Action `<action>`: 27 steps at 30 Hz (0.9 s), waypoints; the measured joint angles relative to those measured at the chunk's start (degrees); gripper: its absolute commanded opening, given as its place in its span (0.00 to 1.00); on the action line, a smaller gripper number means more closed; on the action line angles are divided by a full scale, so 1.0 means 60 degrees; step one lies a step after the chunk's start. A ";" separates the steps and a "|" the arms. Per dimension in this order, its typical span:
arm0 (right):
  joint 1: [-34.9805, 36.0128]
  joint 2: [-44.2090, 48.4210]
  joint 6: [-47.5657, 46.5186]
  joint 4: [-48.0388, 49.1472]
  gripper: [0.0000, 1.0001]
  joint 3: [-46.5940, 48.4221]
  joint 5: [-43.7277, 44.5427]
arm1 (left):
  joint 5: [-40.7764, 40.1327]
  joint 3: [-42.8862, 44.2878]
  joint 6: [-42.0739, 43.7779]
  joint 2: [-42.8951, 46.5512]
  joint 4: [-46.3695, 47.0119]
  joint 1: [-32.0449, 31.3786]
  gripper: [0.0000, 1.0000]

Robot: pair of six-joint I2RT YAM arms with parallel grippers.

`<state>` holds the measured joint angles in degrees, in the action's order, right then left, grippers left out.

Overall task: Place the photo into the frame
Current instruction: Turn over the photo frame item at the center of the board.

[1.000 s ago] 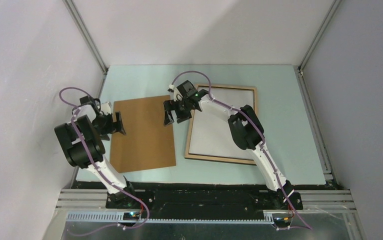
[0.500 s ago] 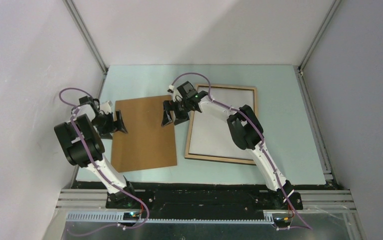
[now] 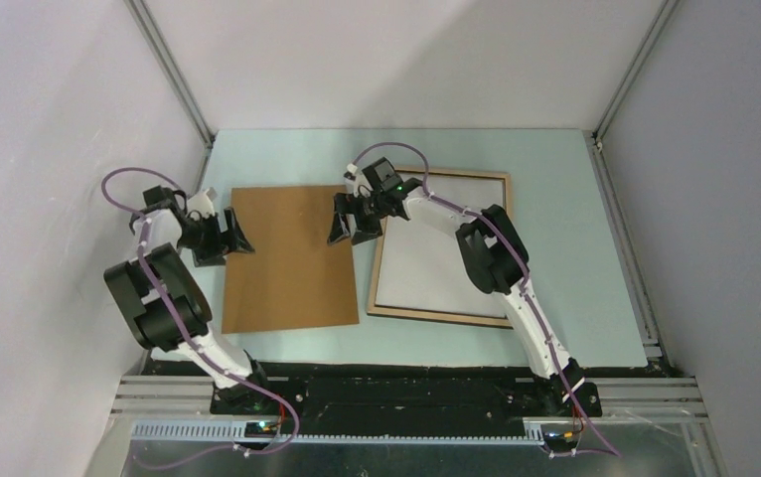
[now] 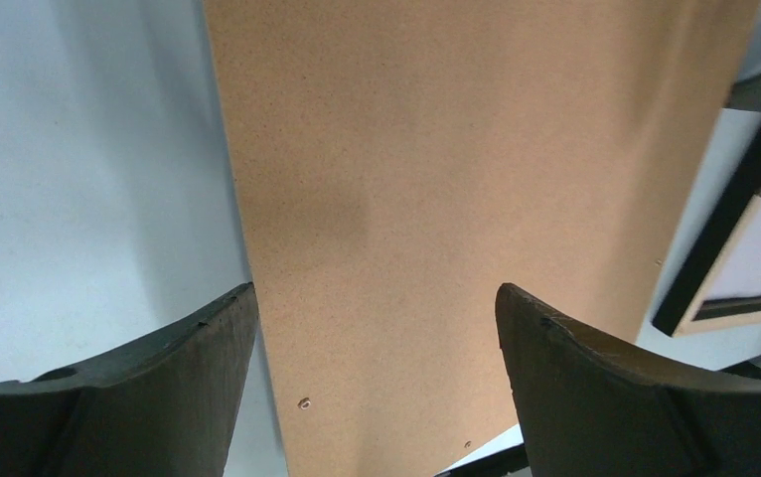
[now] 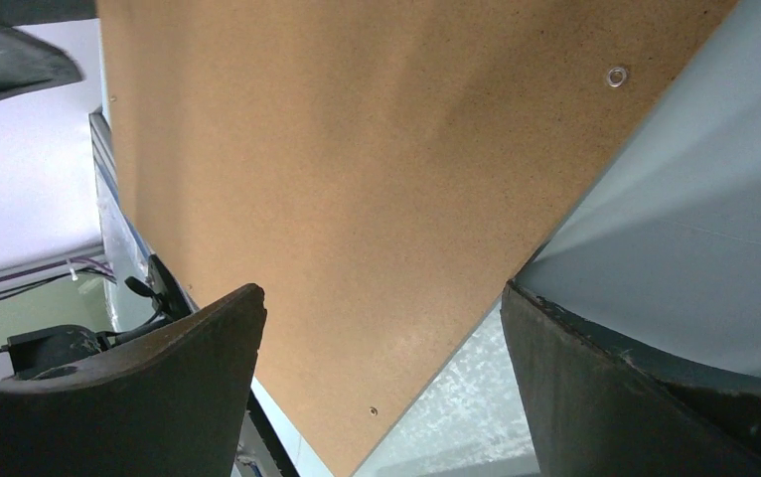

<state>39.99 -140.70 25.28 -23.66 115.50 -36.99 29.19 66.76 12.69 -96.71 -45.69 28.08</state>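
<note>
The frame (image 3: 434,316) lies light-wood side up at the table's right middle. A white sheet (image 3: 446,243) fills it, likely the photo's white back; no printed side shows. The brown hardboard panel (image 3: 287,258) lies left of the frame. My left gripper (image 3: 235,238) is open at the panel's left edge, and my right gripper (image 3: 349,221) is open at its right edge, next to the frame's left side. In the left wrist view the gripper (image 4: 377,338) has the panel (image 4: 456,169) between its spread fingers. In the right wrist view the gripper (image 5: 381,338) does too, over the panel (image 5: 377,159).
The pale blue table (image 3: 575,248) is walled by grey panels on the left, back and right. A metal rail (image 3: 406,383) runs along the near edge by the arm bases. The frame's black edge (image 4: 714,248) shows at the right of the left wrist view.
The brown panel has slid a little toward the back and right and turned straighter. The left gripper has risen a little, and both grippers stay open.
</note>
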 measured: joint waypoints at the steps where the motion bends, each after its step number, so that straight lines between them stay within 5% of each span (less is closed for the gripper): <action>1: -0.0033 0.0029 0.0015 0.0033 0.92 -0.0058 0.0000 | 0.0153 0.0000 0.0004 0.0197 -0.0055 0.0000 0.89; 15: -0.0444 0.0382 0.0175 0.1096 0.93 -0.1049 -0.0867 | 0.2452 0.0973 -0.0215 0.2295 -0.0907 -0.0178 0.90; 27: -0.0783 0.0382 0.0291 0.2437 0.92 -0.1701 -0.2728 | 0.3264 0.1523 -0.0896 0.2670 -0.1158 -0.1439 0.90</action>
<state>35.29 -138.41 27.03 -9.04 105.30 -53.36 48.77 75.90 7.31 -80.68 -52.64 19.44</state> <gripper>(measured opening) 0.923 0.898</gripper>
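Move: The brown back board's left edge is already raised on the left hand's open fingertip. The board's middle is about 15 cm to the left hand's right, 1 cm back and 3 cm lower. From the right hand, waiting at the opposite edge, that middle is some 13 cm left, 4 cm back and 2 cm lower. The frame and the white photo sheet inside it are centred roughly 20 cm right of the right hand, 1 cm back and 3 cm down. With its fingers still wide open and a fingertip under the board's left edge, the left hand lifts that edge about 15 cm, at first nearly straight up and then ever more to the right, some 10 cm in all, its fingers swinging up and outward by about 20 degrees. The open right hand stays by the board's right edge, easing about 2 cm right while it rolls slightly and rises a little. ##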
